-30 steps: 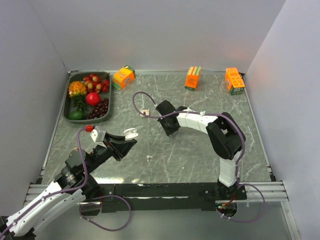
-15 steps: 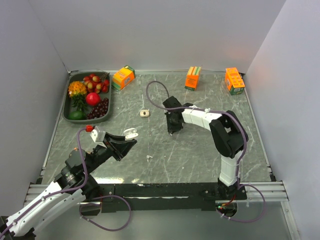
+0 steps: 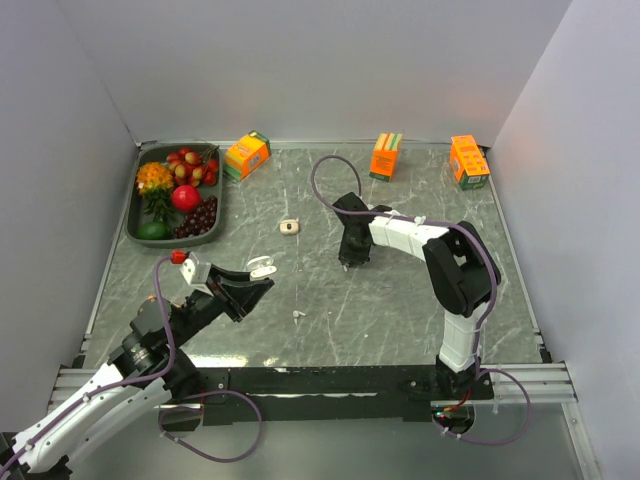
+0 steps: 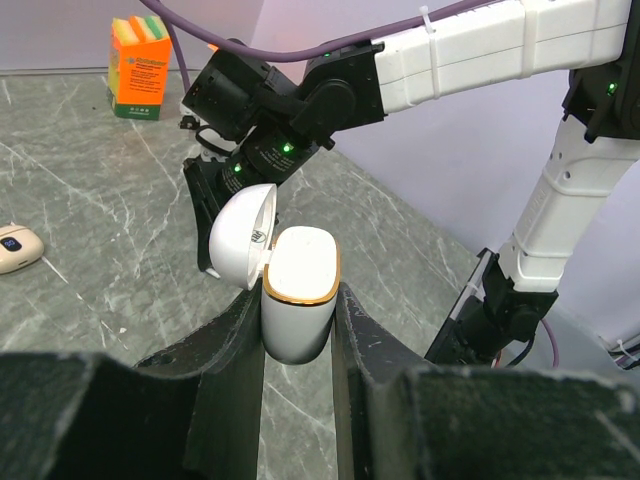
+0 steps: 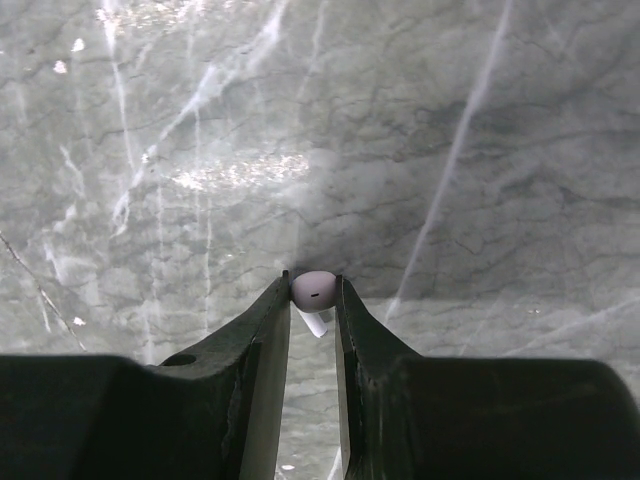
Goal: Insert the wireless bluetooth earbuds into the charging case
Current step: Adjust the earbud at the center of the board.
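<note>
My left gripper (image 4: 297, 305) is shut on a white charging case (image 4: 300, 262) with a gold rim, held upright above the table with its lid (image 4: 240, 238) swung open to the left. From above, that case (image 3: 262, 267) sits at the left gripper (image 3: 258, 280), front left. My right gripper (image 5: 312, 285) is shut on a tiny white earbud (image 5: 316, 288), stem pointing down, just over the marble table. It hangs mid-table (image 3: 350, 262), apart from the case. A second earbud (image 3: 298, 315) lies loose on the table between the arms.
A small beige case with a dark spot (image 3: 289, 227) lies on the table left of the right arm, also visible from the left wrist (image 4: 15, 248). A dark tray (image 3: 133, 215) of fruit sits far left. Three orange cartons (image 3: 247, 155) (image 3: 385, 156) (image 3: 468, 161) line the back.
The right arm has swung to the right, away from the beige case, carrying the earbud. The left arm and its case have not moved.
</note>
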`<act>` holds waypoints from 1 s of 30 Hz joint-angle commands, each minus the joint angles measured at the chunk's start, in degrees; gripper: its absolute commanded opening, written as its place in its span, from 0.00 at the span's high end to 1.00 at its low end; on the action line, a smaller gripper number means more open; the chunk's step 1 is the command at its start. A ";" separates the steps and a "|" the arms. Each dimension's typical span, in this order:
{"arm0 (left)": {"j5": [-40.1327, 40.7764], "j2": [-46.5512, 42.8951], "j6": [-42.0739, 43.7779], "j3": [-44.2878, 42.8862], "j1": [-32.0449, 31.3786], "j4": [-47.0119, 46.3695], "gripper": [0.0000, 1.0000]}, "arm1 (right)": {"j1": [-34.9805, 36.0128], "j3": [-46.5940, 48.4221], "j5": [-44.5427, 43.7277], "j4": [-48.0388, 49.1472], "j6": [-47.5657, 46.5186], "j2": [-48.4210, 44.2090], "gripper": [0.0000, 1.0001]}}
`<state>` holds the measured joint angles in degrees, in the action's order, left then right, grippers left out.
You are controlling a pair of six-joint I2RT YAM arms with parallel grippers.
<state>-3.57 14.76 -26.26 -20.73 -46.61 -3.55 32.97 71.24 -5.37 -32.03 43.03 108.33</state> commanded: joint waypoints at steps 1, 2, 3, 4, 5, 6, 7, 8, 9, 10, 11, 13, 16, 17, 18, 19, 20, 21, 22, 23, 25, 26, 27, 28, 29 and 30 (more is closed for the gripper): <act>0.41 -0.61 -0.81 -2.12 -0.24 -1.46 0.99 | -0.54 0.92 -3.51 -4.70 1.01 -0.23 0.91; 0.41 -0.53 -0.81 -2.12 -0.32 -1.37 0.99 | -0.54 0.92 -3.69 -4.79 0.57 -0.32 0.86; 0.32 -0.35 -0.72 -2.12 -0.32 -1.46 0.99 | -0.45 0.92 -3.86 -4.97 0.31 -0.23 0.84; 0.23 -0.26 -0.81 -2.21 -0.32 -1.55 0.99 | -0.54 0.92 -3.95 -4.97 0.13 -0.40 0.81; 0.23 -0.18 -0.72 -2.21 -0.32 -1.55 0.99 | -0.54 0.92 -4.30 -5.14 -0.13 -0.49 0.75; 0.15 0.00 -0.72 -2.21 -0.32 -1.63 0.99 | -0.54 0.74 -4.39 -5.15 -0.22 -0.58 0.72; 0.15 0.18 -0.63 -2.21 -0.32 -1.63 0.99 | -0.54 0.74 -4.39 -5.06 -0.31 -0.75 0.70; 0.06 0.18 -0.63 -2.21 -0.24 -1.63 0.99 | -0.54 0.65 -4.48 -5.15 -0.48 -0.84 0.65; 0.15 0.18 -0.63 -2.21 -0.32 -1.63 0.99 | -0.54 0.74 -4.48 -5.23 -0.57 -0.84 0.63; 0.06 0.26 -0.63 -2.21 -0.32 -1.63 0.99 | -0.63 0.74 -4.39 -5.23 -0.66 -0.76 0.61; 0.06 0.35 -0.63 -2.30 -0.32 -1.63 0.99 | -0.54 0.83 -4.22 -5.15 -0.66 -0.67 0.58; 0.06 0.35 -0.63 -2.30 -0.32 -1.55 0.99 | -0.54 0.83 -4.04 -5.23 -0.66 -0.49 0.56; 0.15 0.44 -0.55 -2.38 -0.24 -1.46 0.99 | -0.54 1.27 -4.04 -5.58 -0.75 -0.23 0.53; 0.06 0.44 -0.63 -2.47 -0.32 -1.37 0.99 | -0.54 1.27 -4.30 -5.85 -0.84 -0.23 0.52; 0.06 0.44 -0.63 -2.47 -0.32 -1.28 0.99 | -0.54 1.35 -4.91 -5.94 -1.01 -0.32 0.51; 0.06 0.44 -0.63 -2.47 -0.24 -1.20 0.99 | -0.54 1.44 -5.27 -6.37 -1.36 -0.66 0.49; 0.06 0.44 -0.55 -2.56 -0.32 -1.19 0.99 | -0.54 1.62 -5.96 -6.72 -2.06 -1.02 0.40; 0.06 0.35 -0.55 -2.56 -0.32 -1.11 0.99 | -0.54 1.62 -6.49 -6.90 -2.59 -1.37 0.35; 0.14 0.44 -0.55 -2.56 -0.24 -1.19 0.99 | -0.45 1.53 -7.54 -6.99 -3.20 -2.59 0.28; 0.15 0.53 -0.55 -2.56 -0.32 -1.19 0.99 | -0.45 1.36 -7.81 -6.64 -5.39 -3.30 0.10; 0.06 0.53 -0.46 -2.56 -0.32 -1.28 0.99 | -0.45 1.35 -9.30 -6.64 -8.56 -4.79 0.01; -0.03 0.62 -0.37 -2.56 -0.32 -1.46 0.99 | -0.45 1.88 -10.01 -7.25 -11.01 -4.97 0.01; 0.06 0.62 -0.37 -2.56 -0.24 -1.46 0.99 | -0.36 2.14 -10.28 -6.82 -12.77 -5.24 0.01; -0.03 0.62 -0.37 -2.47 -0.32 -1.55 0.99 | -0.45 2.15 -10.19 -6.38 -14.44 -5.76 0.01; -0.03 0.79 -0.37 -2.56 -0.32 -1.63 0.99 | -0.45 2.15 -9.06 -4.29 -18.29 -6.03 0.02; -0.12 0.88 -0.28 -2.56 -0.32 -1.63 0.99 | -0.19 1.28 -8.53 -3.31 -20.24 -6.90 0.05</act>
<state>-3.60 14.90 -26.24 -20.78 -46.61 -3.55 32.95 71.96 -12.49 -37.28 33.26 106.74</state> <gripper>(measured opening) 0.304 0.987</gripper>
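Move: The earbud is already pinched between the right fingertips, right down at the tabletop. From the right hand, the beige case stands about 10 cm ahead and 12 cm to the left, and the small white piece lies about 12 cm back and 10 cm to the left. From the left hand, which still holds the open charging case well above the table, the earbud lies some 17 cm ahead, 14 cm to the right and 26 cm below. The right hand eases about a centimetre to its right low over the marble while its fingers, after a brief hold, begin to part, slowly at first and then fully wide, letting go of the earbud. It then speeds up to the right, ending about 3.5 cm over and nearly a centimetre higher, with the fingertips swinging rightward by some 10 degrees, so that the left finger ends close beside the earbud and the right one well away from it. ##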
